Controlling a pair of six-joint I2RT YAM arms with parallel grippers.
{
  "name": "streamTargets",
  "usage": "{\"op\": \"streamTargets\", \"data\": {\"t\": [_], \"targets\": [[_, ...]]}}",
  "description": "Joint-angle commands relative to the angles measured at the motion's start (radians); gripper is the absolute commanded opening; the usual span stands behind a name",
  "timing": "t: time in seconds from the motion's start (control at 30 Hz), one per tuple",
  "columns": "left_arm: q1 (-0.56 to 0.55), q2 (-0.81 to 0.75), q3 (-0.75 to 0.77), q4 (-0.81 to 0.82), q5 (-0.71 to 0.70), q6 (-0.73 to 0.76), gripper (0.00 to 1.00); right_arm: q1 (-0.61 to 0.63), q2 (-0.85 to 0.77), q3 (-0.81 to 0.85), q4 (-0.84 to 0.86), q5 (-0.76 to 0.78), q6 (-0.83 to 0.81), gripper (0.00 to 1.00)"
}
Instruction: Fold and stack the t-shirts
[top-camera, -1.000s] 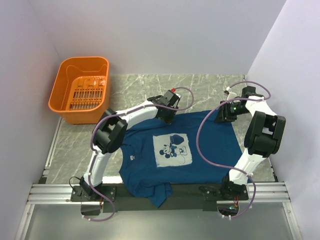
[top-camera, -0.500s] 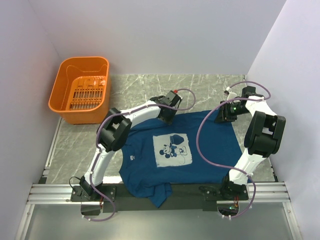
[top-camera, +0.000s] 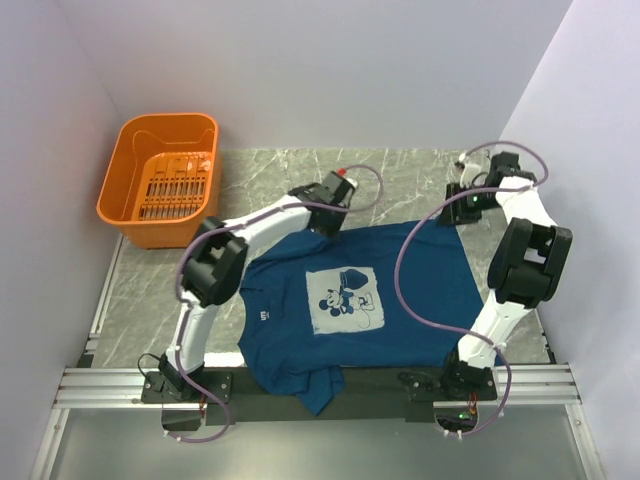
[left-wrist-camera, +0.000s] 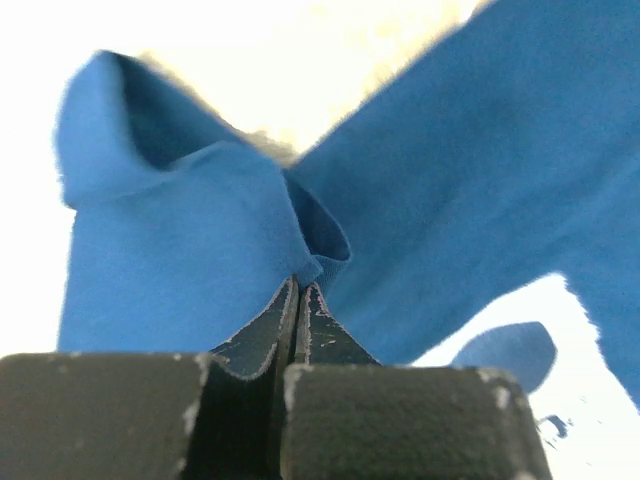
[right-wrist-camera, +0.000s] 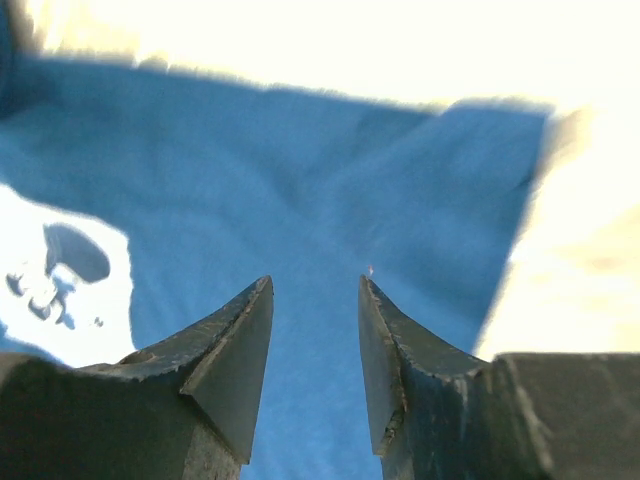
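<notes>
A dark blue t-shirt (top-camera: 420, 290) lies spread flat on the marble table, its white cartoon print (top-camera: 345, 300) facing up. One part of it hangs over the near edge. My left gripper (top-camera: 325, 222) is at the shirt's far left edge. In the left wrist view this gripper (left-wrist-camera: 300, 287) is shut on a pinched fold of the blue cloth (left-wrist-camera: 180, 250). My right gripper (top-camera: 463, 210) hovers by the shirt's far right corner. Seen from the right wrist, that gripper (right-wrist-camera: 315, 285) is open over flat blue fabric (right-wrist-camera: 300, 170), with nothing between its fingers.
An orange plastic basket (top-camera: 150, 228) stands at the far left of the table. White walls close in the left, back and right sides. The arm bases and a metal rail (top-camera: 110, 385) run along the near edge.
The left jaws have closed onto the shirt's far edge and the wrist has shifted slightly back. The right gripper has drawn back toward the far right corner, still open.
</notes>
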Motion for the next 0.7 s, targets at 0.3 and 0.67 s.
{"op": "streamTargets", "data": {"t": [0.3, 0.67], "targets": [[0.104, -0.168, -0.062, 0.114, 0.124, -0.098, 0.0, 0.003, 0.314, 0.474, -0.097, 0.237, 0.012, 0.47], [0.139, -0.165, -0.059, 0.114, 0.158, -0.114, 0.0, 0.009, 0.456, 0.585, -0.1, 0.253, 0.021, 0.47]]}}
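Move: The right hand, open above the shirt near its far edge, has the t-shirt's far hem corner about 10 cm ahead, 5 cm to its right and 8 cm below. The Mickey print lies some 28 cm to the right hand's left and 14 cm back. The left hand already pinches the shirt's far edge near the shoulder; from it the print is about 15 cm back, 4 cm right and 5 cm lower, and the hem corner roughly 34 cm right and 9 cm ahead. Forward and to the right goes the right hand, about 9 cm out and 7 cm across, then sinking some 5 cm towards the far hem corner, fingers kept half open and the wrist rolling slightly. Meanwhile the left hand keeps its pinch on the far edge near the shoulder and lifts it about 5 cm, drawing a little forward and left before holding still. ##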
